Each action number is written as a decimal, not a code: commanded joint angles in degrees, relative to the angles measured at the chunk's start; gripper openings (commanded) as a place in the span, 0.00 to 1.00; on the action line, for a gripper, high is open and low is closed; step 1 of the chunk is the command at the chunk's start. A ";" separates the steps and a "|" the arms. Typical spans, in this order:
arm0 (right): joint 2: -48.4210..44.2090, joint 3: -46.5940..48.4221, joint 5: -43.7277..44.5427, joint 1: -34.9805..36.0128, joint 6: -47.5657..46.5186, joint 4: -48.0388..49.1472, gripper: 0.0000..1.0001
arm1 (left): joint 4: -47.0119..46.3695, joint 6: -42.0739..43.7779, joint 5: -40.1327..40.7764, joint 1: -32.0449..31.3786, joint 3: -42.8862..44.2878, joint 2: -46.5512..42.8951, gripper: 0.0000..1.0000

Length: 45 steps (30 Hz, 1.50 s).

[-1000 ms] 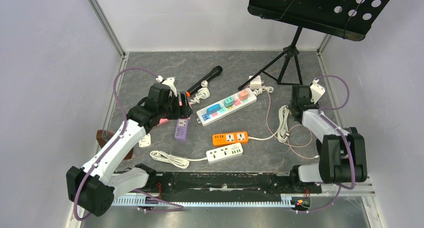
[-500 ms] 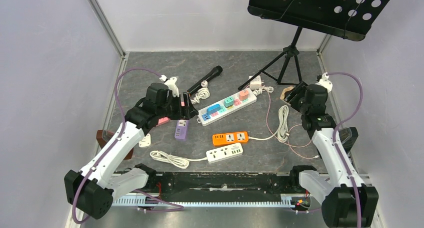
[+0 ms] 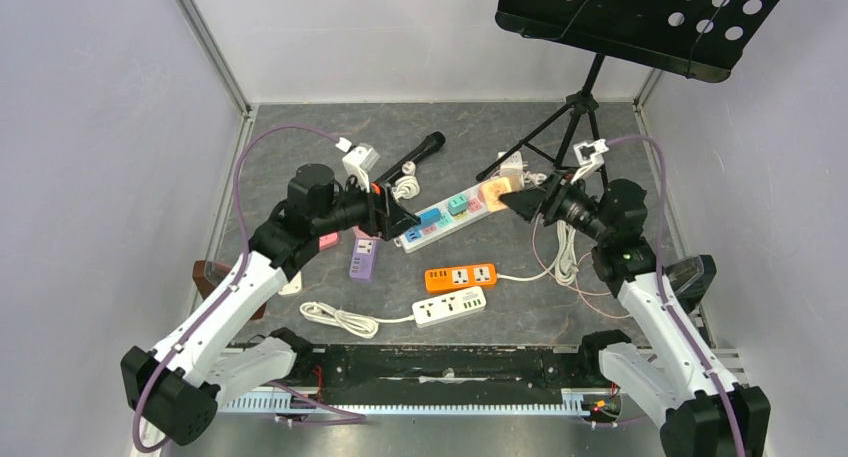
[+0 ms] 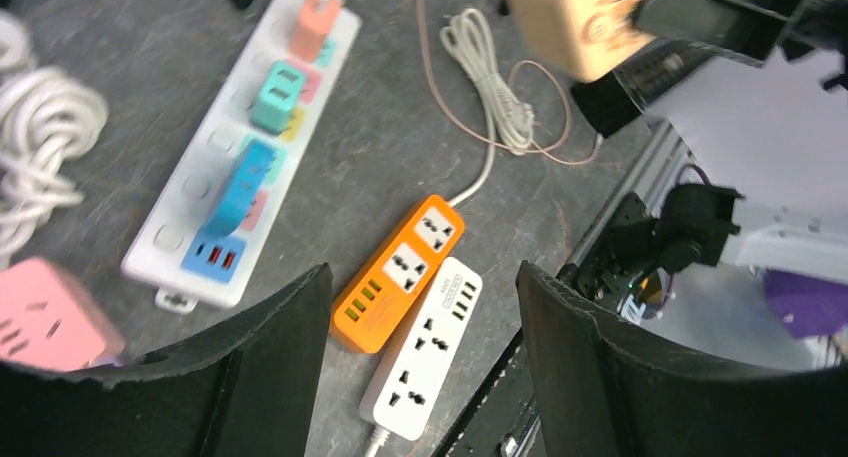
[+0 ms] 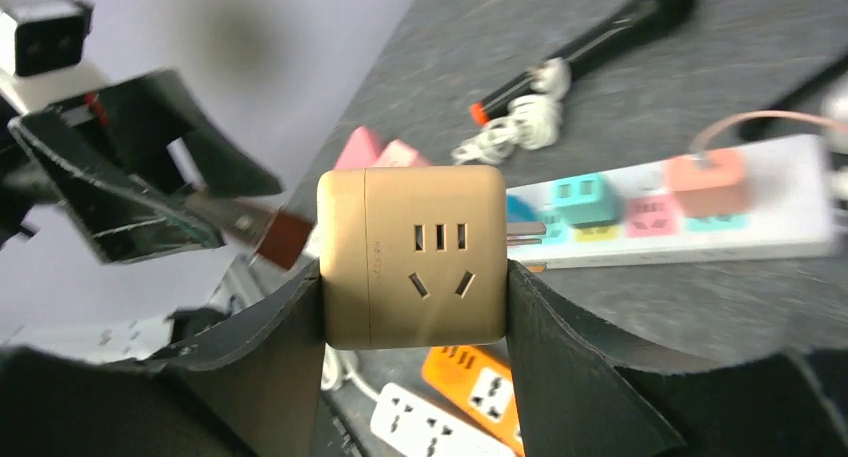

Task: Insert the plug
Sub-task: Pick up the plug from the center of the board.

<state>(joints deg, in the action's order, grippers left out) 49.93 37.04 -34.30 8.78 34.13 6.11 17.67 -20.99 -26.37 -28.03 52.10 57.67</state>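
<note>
The plug is a tan cube adapter [image 5: 412, 257], with a five-hole socket face turned to the right wrist camera. My right gripper [image 5: 412, 272] is shut on its two sides and holds it in the air. From above, the cube [image 3: 493, 190] hangs over the right end of the long white power strip [image 3: 455, 212], in the right gripper [image 3: 510, 199]. My left gripper [image 3: 395, 215] points right towards it, over the strip's left end. Its jaws [image 4: 422, 277] stand open with nothing between them. The cube [image 4: 575, 17] shows at the top of the left wrist view.
Several coloured plugs sit in the long strip [image 4: 240, 147]. An orange strip [image 3: 460, 275] and a small white strip [image 3: 450, 305] lie in front. A purple socket block [image 3: 363, 257], pink cube [image 3: 327, 241], microphone [image 3: 410, 159], coiled cable [image 3: 567, 245] and music stand [image 3: 580, 117] surround them.
My right arm has swung from the back right towards the middle with the tan cube. The left gripper has lifted and turned to face right.
</note>
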 commanded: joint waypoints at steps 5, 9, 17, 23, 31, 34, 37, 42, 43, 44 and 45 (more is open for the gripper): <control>1.80 -0.21 -10.26 6.47 8.27 13.51 0.23 | -13.60 16.46 3.77 -10.11 -3.50 -3.45 0.73; 3.13 -0.39 -11.78 7.93 12.59 14.72 0.23 | -23.31 26.38 0.62 -13.66 -8.62 -4.73 0.70; 5.09 -2.36 -8.14 10.91 18.29 13.69 0.23 | -26.98 30.91 10.49 -20.63 -4.73 0.12 0.76; 5.90 -4.11 -5.90 13.22 20.47 13.65 0.23 | -24.53 31.71 12.13 -22.72 -1.65 4.67 0.76; 6.09 -6.84 -6.69 14.76 26.33 18.18 0.23 | -24.44 34.63 9.16 -23.21 -2.22 7.30 0.77; 5.86 -7.15 -7.33 14.84 28.01 19.23 0.23 | -24.53 35.40 7.55 -23.16 -2.26 7.99 0.77; 5.35 -7.33 -8.18 14.95 29.06 19.82 0.24 | -24.53 36.67 5.99 -23.21 -2.48 8.25 0.77; 4.05 -7.25 -9.44 15.08 29.55 18.33 0.25 | -25.50 38.76 5.83 -23.21 -2.87 8.37 0.78; 3.83 -7.24 -9.67 15.12 29.52 17.86 0.25 | -26.08 38.90 6.04 -23.21 -3.03 8.35 0.78; 3.52 -7.24 -9.80 15.12 29.55 17.35 0.25 | -26.87 38.98 6.32 -23.21 -3.24 8.34 0.78; 3.18 -7.29 -9.82 15.12 29.46 16.86 0.25 | -27.66 38.75 6.50 -23.21 -3.44 8.44 0.78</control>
<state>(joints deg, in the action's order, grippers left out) 55.40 29.61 -41.93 23.53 62.39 20.93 -5.06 14.26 -19.46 -50.98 48.49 66.02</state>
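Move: The beige plug, already held in my right fingers, is about 20 cm to the right of my open left hand, some 4 cm farther out and 2 cm higher. Some 20 cm below that left hand, the white strip's middle is 8 cm ahead and 12 cm right, the blue plug on it 6 cm ahead and 5 cm right, and the orange strip 8 cm back and 14 cm right. From my right hand, the open left hand is 20 cm left, 4 cm back and 2 cm lower. I bring both hands together for a handover: my right carries the beige plug about 9 cm left and 7 cm back, turning counter-clockwise and rolling, still gripping it. My left goes some 10 cm right and a little back, rolls about 45 degrees clockwise seen from behind it, and slows with its open fingers either side of the plug. ##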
